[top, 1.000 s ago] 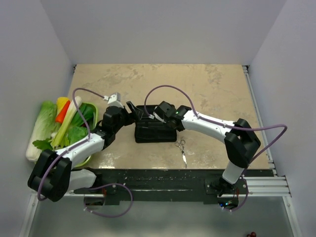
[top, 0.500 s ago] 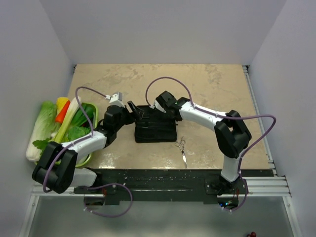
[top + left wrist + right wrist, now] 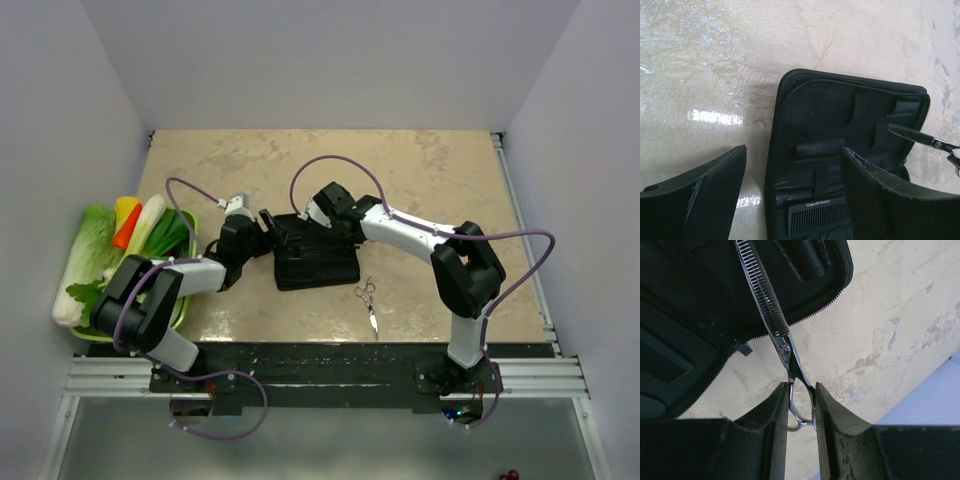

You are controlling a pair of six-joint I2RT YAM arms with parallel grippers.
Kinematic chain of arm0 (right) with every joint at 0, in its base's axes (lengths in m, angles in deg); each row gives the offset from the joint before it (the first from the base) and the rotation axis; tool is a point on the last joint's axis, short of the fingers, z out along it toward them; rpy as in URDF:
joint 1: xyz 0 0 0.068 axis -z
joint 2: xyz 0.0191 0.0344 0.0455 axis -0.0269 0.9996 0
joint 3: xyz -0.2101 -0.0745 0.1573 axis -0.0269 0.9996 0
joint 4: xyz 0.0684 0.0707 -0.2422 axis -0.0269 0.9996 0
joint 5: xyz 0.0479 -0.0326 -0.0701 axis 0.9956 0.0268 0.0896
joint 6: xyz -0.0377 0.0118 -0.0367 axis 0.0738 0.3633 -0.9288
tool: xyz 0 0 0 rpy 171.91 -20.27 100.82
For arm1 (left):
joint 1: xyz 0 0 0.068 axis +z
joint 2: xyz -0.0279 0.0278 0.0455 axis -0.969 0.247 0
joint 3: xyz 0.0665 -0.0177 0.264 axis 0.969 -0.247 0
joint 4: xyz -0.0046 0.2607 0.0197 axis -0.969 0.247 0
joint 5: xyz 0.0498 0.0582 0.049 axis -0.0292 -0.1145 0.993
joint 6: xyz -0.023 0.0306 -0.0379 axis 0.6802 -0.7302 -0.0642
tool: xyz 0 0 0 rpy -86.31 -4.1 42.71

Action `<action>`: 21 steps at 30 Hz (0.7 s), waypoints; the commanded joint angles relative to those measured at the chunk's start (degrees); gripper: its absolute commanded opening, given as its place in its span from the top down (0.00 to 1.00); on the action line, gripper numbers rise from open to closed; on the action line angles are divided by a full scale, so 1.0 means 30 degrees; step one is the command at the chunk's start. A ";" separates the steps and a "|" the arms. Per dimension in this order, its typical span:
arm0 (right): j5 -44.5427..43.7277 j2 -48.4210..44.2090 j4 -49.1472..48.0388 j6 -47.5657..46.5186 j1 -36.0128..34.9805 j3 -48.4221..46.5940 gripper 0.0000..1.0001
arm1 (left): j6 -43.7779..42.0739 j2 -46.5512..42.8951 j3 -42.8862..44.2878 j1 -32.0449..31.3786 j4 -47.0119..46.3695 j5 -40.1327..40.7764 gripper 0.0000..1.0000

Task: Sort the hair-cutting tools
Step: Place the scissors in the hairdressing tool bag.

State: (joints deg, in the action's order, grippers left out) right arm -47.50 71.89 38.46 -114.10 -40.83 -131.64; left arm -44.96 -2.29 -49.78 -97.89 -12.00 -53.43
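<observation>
A black case (image 3: 315, 262) lies open in the middle of the table. My right gripper (image 3: 801, 405) is shut on the ring handles of silver scissors (image 3: 772, 315), whose toothed blade reaches over the case's (image 3: 690, 305) inside. The blade's tip (image 3: 920, 136) shows at the right of the left wrist view. My left gripper (image 3: 794, 150) stands open over the left edge of the case (image 3: 840, 110), nothing between its fingers. Black combs (image 3: 817, 215) sit in the case's pocket. A second pair of scissors (image 3: 368, 300) lies on the table by the case's near right corner.
A green basket (image 3: 180, 325) holding vegetables (image 3: 120, 245) stands at the table's left edge, close to the left arm. White walls enclose the table on three sides.
The right gripper has carried the scissors a little back and left over the case. The left arm has folded in toward the basket, its gripper staying at the case's left edge, slightly narrower.
</observation>
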 commanded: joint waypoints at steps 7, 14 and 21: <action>0.0951 -0.0179 -0.0169 -0.0227 0.0002 -0.0512 0.80 | 0.0520 0.1314 0.0644 0.0104 -0.3765 -0.0457 0.22; 0.2007 -0.0207 -0.0664 -0.0197 -0.0027 0.0189 0.80 | 0.0314 0.2659 0.0995 0.0133 -0.5405 -0.1921 0.24; 0.2768 -0.0208 -0.1309 -0.0520 -0.0027 0.0455 0.81 | 0.0491 0.3395 0.0909 0.0250 -0.6110 -0.2803 0.47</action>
State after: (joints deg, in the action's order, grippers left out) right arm -41.99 71.92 37.63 -114.34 -40.80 -130.46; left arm -43.93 7.37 -48.12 -97.44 -24.61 -59.22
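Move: The right hand already holds the scissors by their handles, with the blades reaching to its left. The loop they are meant for, on the bag's far half, is about 7 cm left of this hand, 2 cm ahead and 4 cm below, with the bag's middle some 9 cm left and 3 cm back. The other scissors lie roughly 15 cm back and 1 cm right. For the left hand, the bag's left edge is about 2 cm ahead, level sideways and 3 cm below, and the loop 12 cm right, 3 cm ahead. Keeping its grip on the handles, the right hand eases down and left with a slight draw back, about 2 cm in all, tilting the fingers a few degrees steeper as it slides the scissors' blade tip under the loop. Meanwhile the open left hand dips a little, then travels about 3 cm right and forward along with the bag's left edge, rolling some 5 degrees and starting to close so that its outer finger comes up against that edge. ##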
